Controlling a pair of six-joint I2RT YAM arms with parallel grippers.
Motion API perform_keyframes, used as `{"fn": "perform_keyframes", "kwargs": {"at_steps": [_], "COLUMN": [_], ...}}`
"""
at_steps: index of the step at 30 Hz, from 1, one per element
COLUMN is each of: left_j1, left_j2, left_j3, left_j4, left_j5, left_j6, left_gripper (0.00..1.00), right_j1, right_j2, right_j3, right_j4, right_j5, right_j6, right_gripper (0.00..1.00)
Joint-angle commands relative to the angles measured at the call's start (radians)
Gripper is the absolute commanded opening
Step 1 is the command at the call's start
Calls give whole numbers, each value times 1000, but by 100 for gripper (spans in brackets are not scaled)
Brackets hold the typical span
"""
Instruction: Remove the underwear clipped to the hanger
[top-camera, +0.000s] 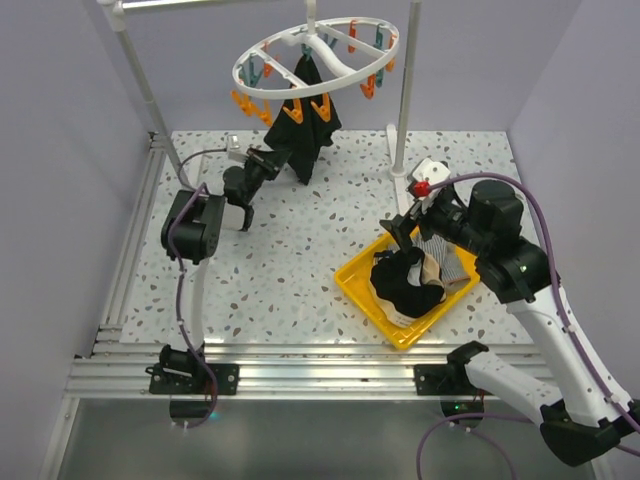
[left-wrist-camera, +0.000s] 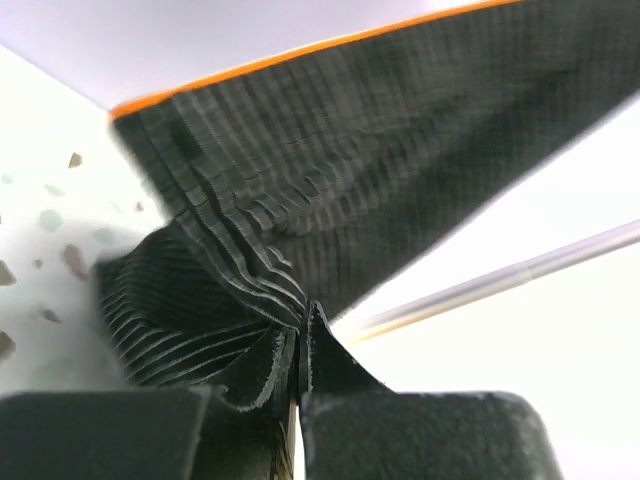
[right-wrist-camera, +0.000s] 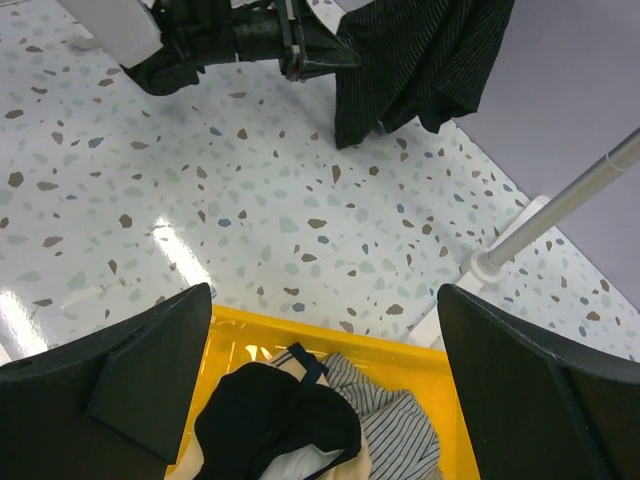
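A black underwear (top-camera: 308, 125) hangs from the round white hanger (top-camera: 316, 55) at the back. My left gripper (top-camera: 279, 158) is shut on its lower edge; in the left wrist view the ribbed black fabric (left-wrist-camera: 330, 180) is pinched between the closed fingertips (left-wrist-camera: 300, 335). My right gripper (top-camera: 404, 230) is open and empty above the yellow tray (top-camera: 372, 297). The tray holds black (right-wrist-camera: 275, 420), grey-and-white striped (right-wrist-camera: 400, 435) and beige garments. The hanging garment also shows in the right wrist view (right-wrist-camera: 420, 55).
White upright poles stand at the back left (top-camera: 140, 75) and back right (top-camera: 405, 90), the right one with a base on the table (right-wrist-camera: 500, 255). Orange and teal pegs (top-camera: 250, 100) dangle from the ring. Metal rails line the table's left and near edges.
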Motion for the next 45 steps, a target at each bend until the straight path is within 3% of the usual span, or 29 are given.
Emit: {"fn": "perform_keyframes", "kwargs": {"at_steps": [1, 5, 22, 38, 45], "left_j1": [23, 44, 95, 75, -55], "left_j2": [-188, -282, -637, -1092, -1239], "left_j3": [-173, -330, -553, -775, -743], "left_j4": [362, 433, 389, 157, -76], "left_j5": [-124, -158, -221, 61, 193], "left_j6": [73, 79, 215, 381, 588], "left_gripper": [0, 0, 0, 0, 0], "right_j1": [-10, -12, -24, -27, -27], "right_j2": [0, -13, -49, 16, 121], "right_j3": [28, 26, 26, 47, 106], "right_j4": [55, 52, 61, 87, 130], "right_j5": [-31, -34, -25, -86, -154], "right_j6": [2, 8, 33, 34, 44], "right_gripper": [99, 99, 99, 98, 99]}}
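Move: The left hand already has the lower part of the black garment pinched in its shut fingers; the middle of the garment is roughly 12 cm above, 4 cm to the right and 2 cm ahead. The round hanger it hangs from is centred about 32 cm above that hand, some 4 cm right and 3 cm farther out; the yellow box lies around 38 cm back and 27 cm right. From the open right hand, the garment is some 36 cm ahead, 19 cm left and 10 cm lower. Keeping its pinch on the black garment, the left hand hauls it back towards the robot and up, about 25 cm each way, away from the spot under the hanger and still below its ring. It swings some 10 cm to the left over the first half and eases partly back right at the end, while the fingers tip upwards by nearly 40 degrees, mostly in the later half. ##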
